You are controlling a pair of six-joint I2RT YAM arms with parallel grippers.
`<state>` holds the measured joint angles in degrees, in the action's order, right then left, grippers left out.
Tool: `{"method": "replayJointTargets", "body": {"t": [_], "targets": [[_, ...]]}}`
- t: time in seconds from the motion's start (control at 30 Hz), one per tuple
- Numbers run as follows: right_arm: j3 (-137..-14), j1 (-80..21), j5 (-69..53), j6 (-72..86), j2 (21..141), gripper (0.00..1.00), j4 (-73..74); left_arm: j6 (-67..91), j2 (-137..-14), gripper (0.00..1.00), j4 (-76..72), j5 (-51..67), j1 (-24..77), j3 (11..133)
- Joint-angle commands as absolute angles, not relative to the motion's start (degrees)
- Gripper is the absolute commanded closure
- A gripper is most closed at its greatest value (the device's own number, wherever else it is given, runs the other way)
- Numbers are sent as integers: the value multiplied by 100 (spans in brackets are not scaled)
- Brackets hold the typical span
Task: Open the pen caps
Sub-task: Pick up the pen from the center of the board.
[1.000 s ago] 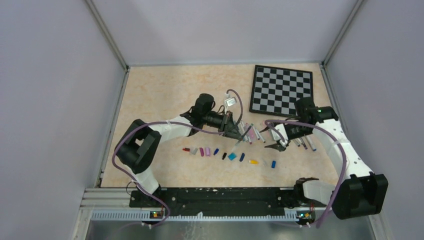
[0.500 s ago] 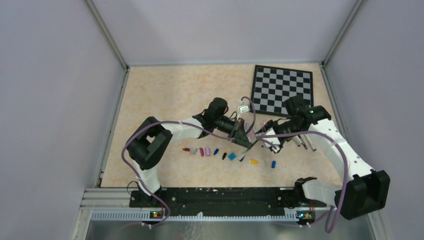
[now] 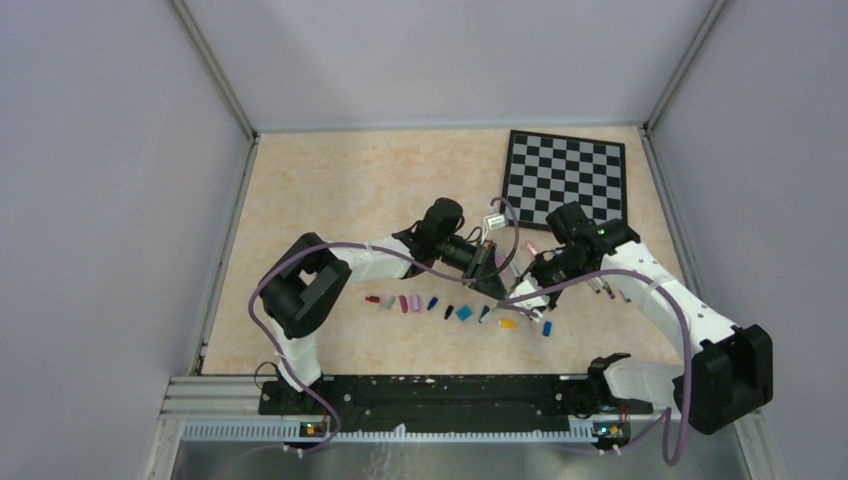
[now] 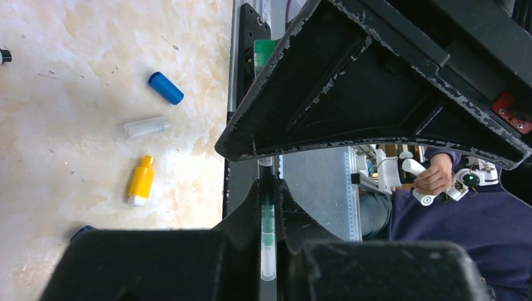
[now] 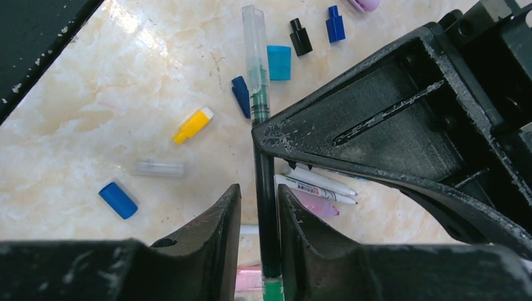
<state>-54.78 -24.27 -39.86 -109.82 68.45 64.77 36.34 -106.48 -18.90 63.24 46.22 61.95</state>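
My left gripper (image 3: 492, 283) is shut on a green-and-dark pen (image 5: 266, 188) with a clear cap (image 5: 254, 37); the same pen (image 4: 268, 232) sits pinched between its jaws. My right gripper (image 5: 258, 207) straddles the dark barrel. One finger touches the barrel and a thin gap shows on the other side. Loose pen caps lie in a row on the table: red (image 3: 372, 298), purple (image 3: 403, 303), cyan (image 3: 464, 313), yellow (image 3: 507, 323), blue (image 3: 547, 327). More pens (image 5: 317, 184) lie under the right gripper.
A checkerboard (image 3: 565, 180) lies at the back right. A clear cap (image 5: 158, 167), a yellow cap (image 5: 193, 125) and a blue cap (image 5: 118, 200) lie just in front of the right gripper. Grey walls enclose the table on three sides.
Both arms have moved toward each other. The left gripper carried the pen rightward, and the right gripper came left onto its barrel with its jaws narrowing.
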Motion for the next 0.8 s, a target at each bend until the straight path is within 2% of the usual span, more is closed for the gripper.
{"method": "replayJointTargets", "body": {"t": [0.0, 0.07, 0.13, 0.27, 0.37, 0.5, 0.67, 0.73, 0.77], "targets": [[-5490, -2554, -3967, -11057, 6848, 78, 6404, 3713, -10679, 100, -2211, 6417, 4657, 6433], [-5491, -2557, -3996, -11042, 6834, 90, 6411, 3729, -10651, 99, -2206, 6383, 4652, 6419], [-5468, -2558, -4035, -10998, 6794, 100, 6413, 3737, -10585, 90, -2181, 6300, 4655, 6418], [-5336, -2551, -4240, -10845, 6640, 100, 6480, 3575, -10245, 67, -2036, 6048, 4635, 6323], [-5197, -2468, -4537, -10630, 6480, 100, 6561, 3380, -9828, 59, -1907, 5663, 4557, 6177], [-4916, -2119, -5148, -10133, 6194, 100, 6452, 3146, -9127, 52, -2015, 5020, 4413, 5778], [-4670, -1421, -5928, -8059, 5812, 100, 5697, 2884, -8198, 38, -2348, 3887, 4324, 5132], [-4565, -1177, -6249, -7464, 5692, 100, 5515, 3072, -7769, 25, -2984, 3573, 4280, 4635], [-4516, -1069, -6424, -7341, 5658, 100, 5481, 3188, -7619, 14, -3347, 3381, 4258, 4385]]}}
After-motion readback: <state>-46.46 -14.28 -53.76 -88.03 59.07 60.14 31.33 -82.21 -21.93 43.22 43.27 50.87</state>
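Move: The capped pen is still pinched in the left hand, its middle within about 1 cm of those fingers; from the right hand that middle lies about 3 cm left, 1 cm back and 1 cm above, the free end of the barrel already between the right hand's half-open fingers. On the table some 13 cm below the right hand, the yellow cap is 3 cm back and 2 cm left, the clear cap 3 cm back and 3 cm right, and the dark blue cap level with it, 8 cm left. The pen changes hands: the right fingers shut on its dark barrel and hold still, then the left fingers open wide to let go. The left hand pulls away upward about 8 cm, also left and forward, tipping up and turning counter-clockwise, while the right draws the pen back some 2 cm and swings clockwise about 20 degrees. ##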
